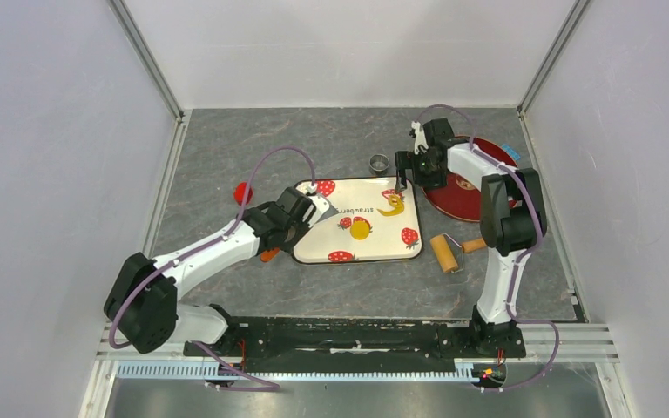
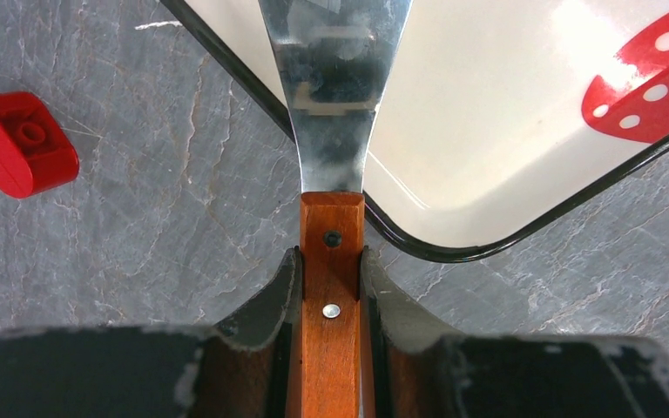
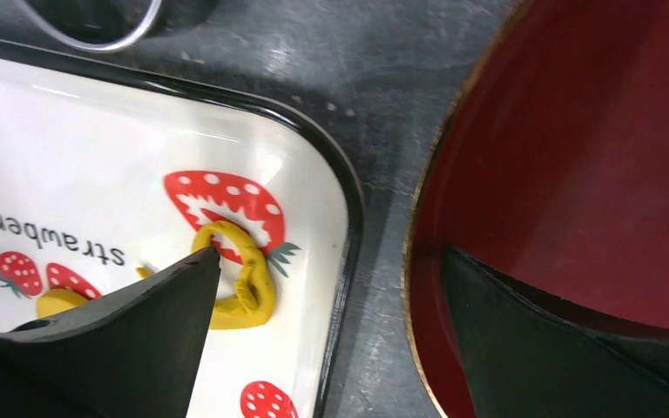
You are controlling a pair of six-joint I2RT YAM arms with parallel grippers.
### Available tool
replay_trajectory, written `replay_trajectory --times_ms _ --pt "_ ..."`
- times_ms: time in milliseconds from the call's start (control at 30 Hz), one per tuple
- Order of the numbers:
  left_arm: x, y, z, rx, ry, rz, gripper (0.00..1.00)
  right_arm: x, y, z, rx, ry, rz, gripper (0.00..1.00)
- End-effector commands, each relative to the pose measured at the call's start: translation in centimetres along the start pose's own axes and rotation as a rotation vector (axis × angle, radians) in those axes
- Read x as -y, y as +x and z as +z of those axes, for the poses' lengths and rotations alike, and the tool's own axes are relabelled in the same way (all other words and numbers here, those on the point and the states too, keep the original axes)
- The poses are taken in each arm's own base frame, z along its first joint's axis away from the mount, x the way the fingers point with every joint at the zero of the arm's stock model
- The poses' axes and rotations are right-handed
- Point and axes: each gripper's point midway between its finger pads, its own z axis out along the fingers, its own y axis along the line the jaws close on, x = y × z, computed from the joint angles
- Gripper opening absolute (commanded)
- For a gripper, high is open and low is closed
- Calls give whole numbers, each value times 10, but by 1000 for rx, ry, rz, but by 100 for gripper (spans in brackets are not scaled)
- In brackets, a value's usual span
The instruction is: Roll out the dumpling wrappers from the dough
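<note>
A round yellow dumpling wrapper [image 1: 361, 229] lies in the middle of the strawberry-print tray [image 1: 314, 248]. A crescent scrap of yellow dough [image 1: 393, 205] [image 3: 246, 283] lies by the tray's far right corner. My left gripper [image 1: 307, 214] [image 2: 331, 252] is shut on the wooden handle of a metal spatula [image 2: 332, 218], and its blade [image 2: 335, 78] reaches over the tray's left edge. My right gripper [image 1: 408, 180] [image 3: 329, 257] hangs open and holds nothing. One of its fingers [image 3: 139, 331] is over the tray beside the crescent, and the other is over the red plate [image 3: 592, 157].
A small metal ring cutter [image 1: 379, 162] stands behind the tray. The wooden roller [image 1: 447, 252] lies to the right of the tray, in front of the red plate [image 1: 479, 187]. A red block [image 1: 242, 192] [image 2: 17, 144] sits left of the tray.
</note>
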Motion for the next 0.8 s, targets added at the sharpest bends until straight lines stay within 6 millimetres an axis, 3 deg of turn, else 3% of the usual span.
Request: replay_trajectory --times_ms 0,167,333,533,767 --pt "-2 -19 3 62 9 44 2 -18 14 3 -59 -111 -42 98" --pt "4 -19 12 52 37 76 2 -26 60 1 -121 -186 -37 98" --pt "11 -19 23 11 73 102 2 -36 86 -8 -118 -242 -27 98" --pt "17 -19 27 -28 111 119 2 -48 95 -21 -109 -281 -42 98" --pt "11 -22 22 -23 91 139 2 -43 78 -42 -36 -202 -39 98"
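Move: From the left hand, which already holds the scraper by its handle, the flat dough disc lies about 19 cm to the right, 3 cm ahead and 5 cm lower; the dough strip is roughly 28 cm right and 11 cm ahead. The open right hand straddles the red plate's left rim, the plate's middle some 16 cm right and 3 cm ahead; the dough strip is 6 cm left and 3 cm back, the metal ring 10 cm left and 8 cm ahead. Dragging the red plate by its left rim, the right hand goes back about 7 cm and slightly left at almost the same height, one finger still inside the rim, fingers wide open, turning some 10 degrees counter-clockwise. Meanwhile the left hand lowers the scraper about 3 cm, easing nearly 2 cm right, so the blade nears the dough disc; its grip holds. ##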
